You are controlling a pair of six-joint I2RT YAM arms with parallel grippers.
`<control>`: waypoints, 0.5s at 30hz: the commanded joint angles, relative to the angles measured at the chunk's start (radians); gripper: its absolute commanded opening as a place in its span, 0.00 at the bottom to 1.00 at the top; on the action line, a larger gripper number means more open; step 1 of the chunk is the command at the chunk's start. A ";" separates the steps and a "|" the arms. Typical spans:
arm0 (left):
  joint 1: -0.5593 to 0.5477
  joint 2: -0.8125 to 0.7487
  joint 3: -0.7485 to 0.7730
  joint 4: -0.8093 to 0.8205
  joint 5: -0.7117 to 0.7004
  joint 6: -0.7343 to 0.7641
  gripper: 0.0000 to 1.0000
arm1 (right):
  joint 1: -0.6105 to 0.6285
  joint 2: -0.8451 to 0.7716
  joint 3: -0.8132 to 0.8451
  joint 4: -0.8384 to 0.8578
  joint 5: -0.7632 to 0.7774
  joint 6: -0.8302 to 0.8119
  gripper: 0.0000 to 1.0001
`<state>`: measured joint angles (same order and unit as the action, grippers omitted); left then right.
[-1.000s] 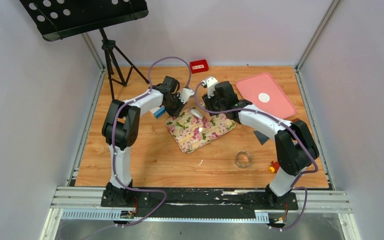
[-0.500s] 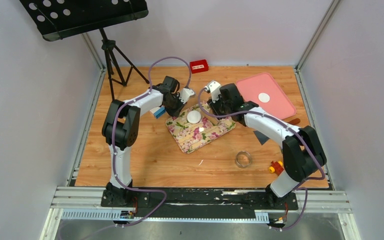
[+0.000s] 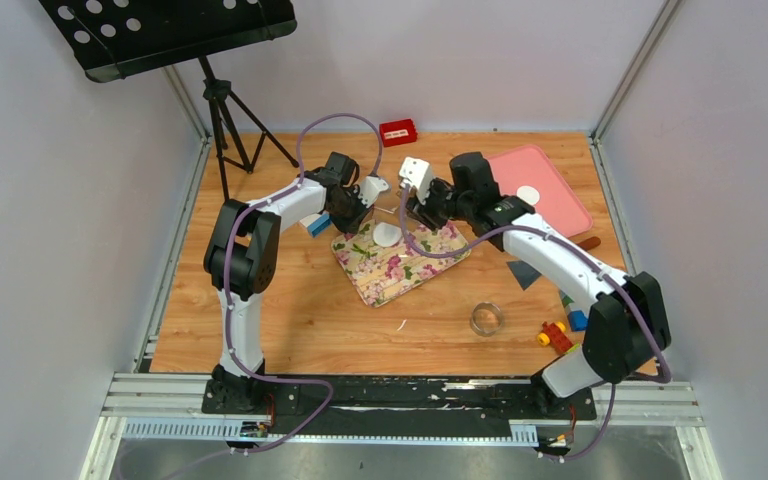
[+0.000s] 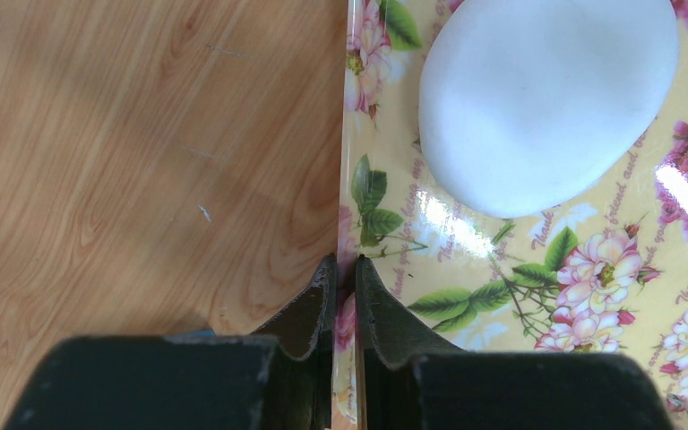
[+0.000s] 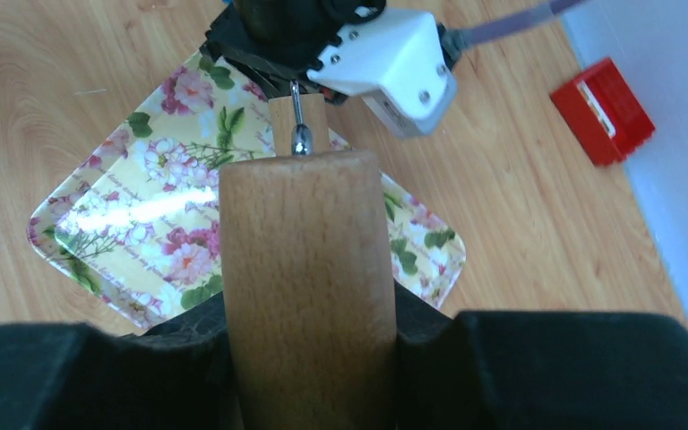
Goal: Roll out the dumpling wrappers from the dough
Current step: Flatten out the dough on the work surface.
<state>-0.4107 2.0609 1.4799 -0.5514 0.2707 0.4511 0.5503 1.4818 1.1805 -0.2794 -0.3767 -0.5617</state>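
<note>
A flattened, roundish piece of white dough lies on the flowered mat. My left gripper is shut on the mat's left edge, just beside the dough. My right gripper is shut on a wooden rolling pin, held over the mat's far corner and off the dough. One round white dumpling wrapper lies on the pink tray at the back right.
A metal ring cutter stands on the table in front of the mat. Small toy blocks lie by the right arm's base. A red box sits at the back, a blue-and-white block under the left arm, and a tripod at the back left.
My right gripper has lifted the rolling pin higher off the dough, leaving the dough uncovered. The left gripper has kept its hold on the mat.
</note>
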 commanded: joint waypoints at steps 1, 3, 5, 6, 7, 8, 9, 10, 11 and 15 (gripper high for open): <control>-0.004 0.066 -0.049 -0.048 -0.039 0.023 0.00 | 0.022 0.086 0.096 -0.006 -0.099 -0.138 0.00; -0.004 0.065 -0.050 -0.048 -0.039 0.022 0.00 | 0.028 0.118 0.113 -0.014 -0.096 -0.172 0.00; -0.005 0.066 -0.049 -0.049 -0.038 0.022 0.00 | 0.032 0.151 0.137 -0.035 -0.092 -0.201 0.00; -0.004 0.067 -0.048 -0.050 -0.037 0.023 0.00 | 0.035 0.164 0.149 -0.049 -0.089 -0.215 0.00; -0.004 0.067 -0.048 -0.050 -0.037 0.023 0.00 | 0.036 0.173 0.158 -0.059 -0.089 -0.226 0.00; -0.004 0.067 -0.049 -0.050 -0.037 0.024 0.00 | 0.036 0.182 0.164 -0.063 -0.089 -0.235 0.00; -0.004 0.067 -0.048 -0.049 -0.037 0.023 0.00 | 0.039 0.190 0.169 -0.067 -0.086 -0.243 0.00; -0.004 0.067 -0.048 -0.050 -0.037 0.024 0.00 | 0.041 0.198 0.176 -0.075 -0.081 -0.251 0.00; -0.003 0.068 -0.047 -0.050 -0.037 0.024 0.00 | 0.046 0.204 0.183 -0.082 -0.072 -0.263 0.00; -0.004 0.068 -0.046 -0.051 -0.037 0.024 0.00 | 0.062 0.222 0.209 -0.118 -0.044 -0.312 0.00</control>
<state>-0.4103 2.0609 1.4799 -0.5518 0.2714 0.4511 0.5930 1.7027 1.3117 -0.3996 -0.4194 -0.7937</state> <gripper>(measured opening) 0.137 0.326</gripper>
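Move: From the right hand, which grips the rolling pin's handle high over the tray, the dough lies some 5 cm ahead, 5 cm to the left and about 18 cm below. At that same depth, the middle of the flowered tray is about level with the hand and 2 cm to its left, while the blue block sits roughly 9 cm ahead and 20 cm left. From the left hand, shut on the tray's rim, the dough is about 7 cm to the right and 1 cm back. The right hand, still gripping the rolling pin, swings about 3 cm left and sinks some 5.5 cm, mostly after the sideways start, bringing the roller down towards the near, right-hand side of the dough. On the way it turns roughly 10 degrees counter-clockwise and rolls its left side down by about as much, easing off at the end, while the left hand stays motionless with the tray's rim pinched. ##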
